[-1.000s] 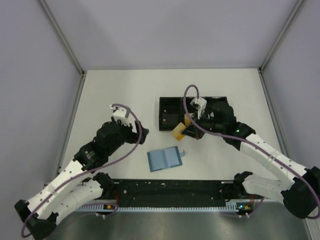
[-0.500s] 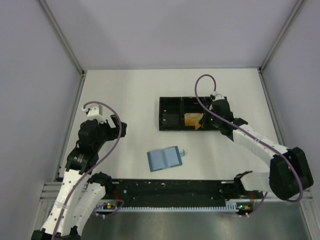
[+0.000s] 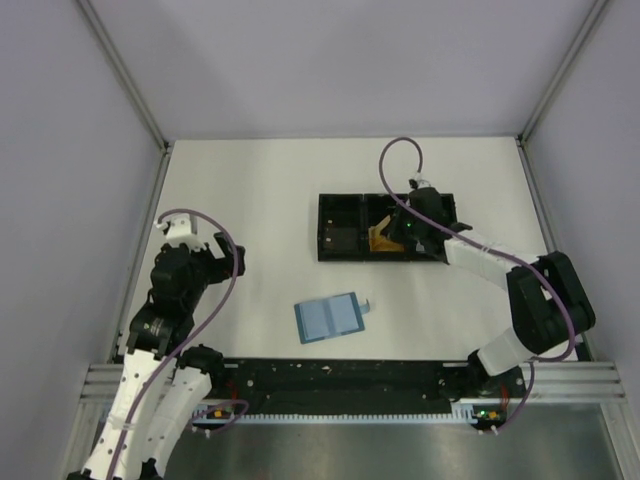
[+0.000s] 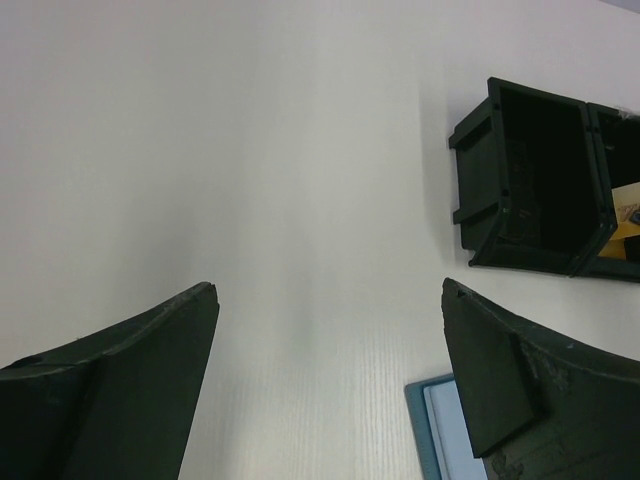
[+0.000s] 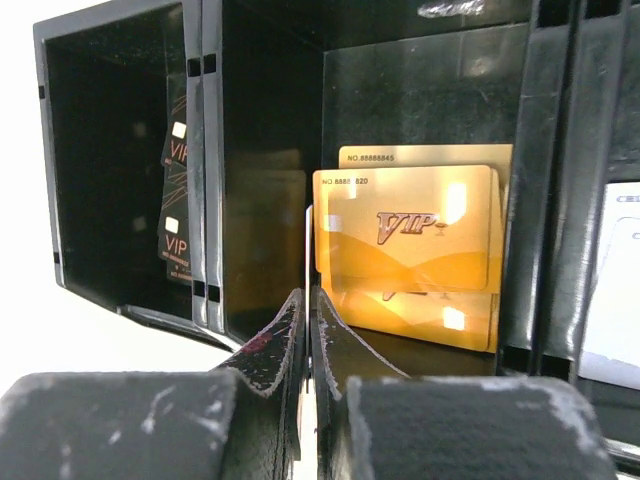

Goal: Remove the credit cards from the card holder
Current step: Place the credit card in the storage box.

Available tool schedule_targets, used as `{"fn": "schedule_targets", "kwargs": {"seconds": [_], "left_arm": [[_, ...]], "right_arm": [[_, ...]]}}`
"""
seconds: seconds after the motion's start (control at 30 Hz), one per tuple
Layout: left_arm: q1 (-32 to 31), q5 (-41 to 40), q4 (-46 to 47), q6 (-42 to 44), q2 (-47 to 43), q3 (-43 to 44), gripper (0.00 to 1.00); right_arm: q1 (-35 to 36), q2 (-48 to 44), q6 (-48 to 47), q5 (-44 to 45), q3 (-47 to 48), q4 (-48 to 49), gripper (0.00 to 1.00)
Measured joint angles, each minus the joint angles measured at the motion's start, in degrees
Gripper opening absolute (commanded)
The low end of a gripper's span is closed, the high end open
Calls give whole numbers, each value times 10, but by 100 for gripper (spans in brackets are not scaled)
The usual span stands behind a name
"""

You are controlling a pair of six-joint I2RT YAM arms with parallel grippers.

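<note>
The teal-blue card holder [image 3: 328, 318] lies open on the table, lighter blue faces up; one corner of it [image 4: 432, 425] shows beside my left gripper's right finger. My left gripper [image 3: 228, 258] [image 4: 330, 290] hangs open over bare table, left of the holder, with nothing in it. My right gripper [image 3: 395, 235] [image 5: 310, 295] is shut on a thin card seen edge-on, over the middle compartment of the black tray [image 3: 340, 205]. At least three orange-gold credit cards [image 5: 405, 240] lie in that compartment. Black cards [image 5: 175, 200] lie in the left compartment.
A white card [image 5: 615, 290] lies in the tray's right compartment. A small white scrap [image 3: 368, 303] sits at the holder's right edge. Grey walls close in the table on three sides. A black rail [image 3: 340, 378] runs along the near edge.
My left arm has pulled back to the left, away from the holder, and its jaws have opened wider. My right gripper has carried the orange-gold card from the tray's near edge over the middle compartment.
</note>
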Motion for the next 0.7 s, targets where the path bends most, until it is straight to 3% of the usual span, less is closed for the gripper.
{"fn": "schedule_targets", "kwargs": {"seconds": [0.1,0.3,0.43,0.7], "left_arm": [[0,0,-1,0,-2,0,96],[0,0,-2,0,-5,0,96],[0,0,-2,0,-5,0,96],[0,0,-2,2,-5,0,97]], "right_arm": [[0,14,11,-19,0,8,2],[0,24,18,-47,0,5,35],[1,14,7,-35,0,-18,52],[0,-129,-46,41,-3,-111,80]]}}
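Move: The gold cards in the middle compartment of the storage box, where the held gold card is bound, lie about 4 cm ahead of the right hand, level with it sideways and some 5 cm below. The black-card compartment is about 10 cm to the left of them, the white cards about 10 cm to their right; the card holder lies roughly 14 cm back and 13 cm left of the hand. From the left hand the gold cards are some 37 cm right and 10 cm ahead. The gold card, still pinched on edge in the right fingers, is eased about 1.5 cm down and slightly left into the middle compartment; the fingers open from shut to roughly two-thirds and let go of it. The hand then draws up and away from the cards, climbing about 6 cm from its lowest point while backing off rightwards and a little towards the base. ##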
